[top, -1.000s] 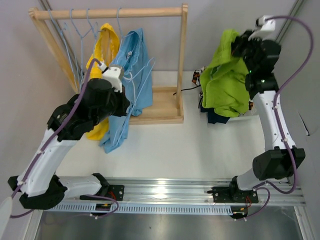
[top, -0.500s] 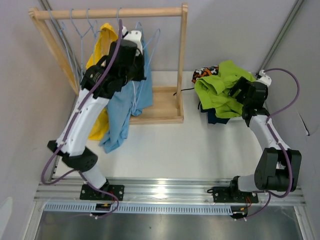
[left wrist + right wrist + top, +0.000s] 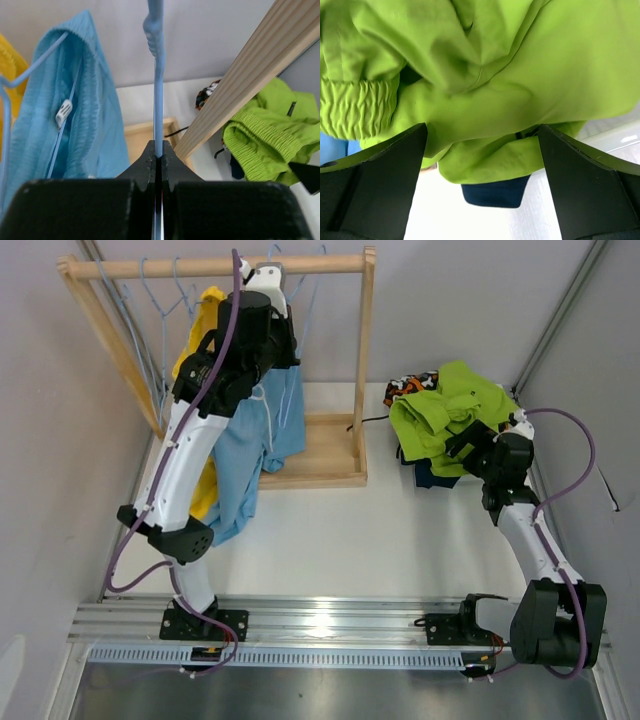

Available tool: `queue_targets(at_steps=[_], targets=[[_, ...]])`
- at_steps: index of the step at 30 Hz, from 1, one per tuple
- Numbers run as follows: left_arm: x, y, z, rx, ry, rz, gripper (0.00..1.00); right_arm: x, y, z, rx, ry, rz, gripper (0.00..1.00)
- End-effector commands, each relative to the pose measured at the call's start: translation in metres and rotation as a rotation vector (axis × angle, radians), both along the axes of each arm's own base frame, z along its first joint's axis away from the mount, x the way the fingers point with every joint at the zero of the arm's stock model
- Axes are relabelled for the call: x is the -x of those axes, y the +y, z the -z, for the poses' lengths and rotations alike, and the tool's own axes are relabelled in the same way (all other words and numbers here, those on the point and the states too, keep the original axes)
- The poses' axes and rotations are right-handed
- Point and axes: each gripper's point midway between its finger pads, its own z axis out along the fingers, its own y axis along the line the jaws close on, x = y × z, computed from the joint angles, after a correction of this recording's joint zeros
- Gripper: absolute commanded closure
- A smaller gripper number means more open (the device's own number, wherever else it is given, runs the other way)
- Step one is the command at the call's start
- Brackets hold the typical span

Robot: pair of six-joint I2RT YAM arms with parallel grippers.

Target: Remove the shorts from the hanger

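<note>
My left gripper (image 3: 268, 278) is up at the wooden rail (image 3: 215, 266), shut on the thin bar of a light blue hanger (image 3: 158, 100); in the left wrist view the gripper (image 3: 158, 152) pinches it tight. Light blue shorts (image 3: 268, 425) and yellow shorts (image 3: 207, 322) hang just beside it on their own hangers. The lime green shorts (image 3: 450, 408) lie on a pile at the right, over black patterned shorts (image 3: 410, 386) and navy shorts (image 3: 495, 192). My right gripper (image 3: 467, 445) stands open at the pile's near edge, and the right wrist view shows the gripper (image 3: 482, 150) holding nothing, lime green fabric (image 3: 495, 75) close ahead.
Several bare blue hangers (image 3: 150, 295) hang at the rail's left end. The rack's wooden post (image 3: 365, 360) and base tray (image 3: 320, 455) stand between the two arms. Grey walls close in on both sides.
The right gripper came down, opened and let the lime green shorts fall on the pile. The left arm rose with the hanger up to the rail.
</note>
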Motion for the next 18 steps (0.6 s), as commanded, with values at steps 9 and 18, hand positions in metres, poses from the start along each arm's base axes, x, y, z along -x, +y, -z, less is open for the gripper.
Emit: queue_targets(at_steps=[9, 18], targets=[[-0.057, -0.041, -0.026, 0.123, -0.174, 0.070, 1.00, 0.007, 0.019, -0.010, -0.042, -0.067, -0.083, 0.01], [-0.085, -0.048, 0.005, 0.184, -0.102, 0.095, 1.00, 0.014, 0.024, -0.002, -0.045, -0.068, -0.108, 0.01]])
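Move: The rail spot for the empty hanger's hook is about 14 cm ahead of the left hand, 5 cm to its right and 8 cm above. The blue shorts hang some 8 cm ahead, 8 cm left and 12 cm below; the stand's right post is about 14 cm ahead and 16 cm right, its middle some 15 cm below. From the right hand that rail spot lies roughly 16 cm ahead, 33 cm left and 35 cm up. The empty blue hanger, still pinched by its wire in the shut left fingers, is carried about 9 cm forward and 5 cm right towards the rail, between the blue shorts and the right post. It rises a touch first, then sinks some 5 cm, as if to hook over the rail. The open right hand eases 2 cm or so back and left by the green shorts. ##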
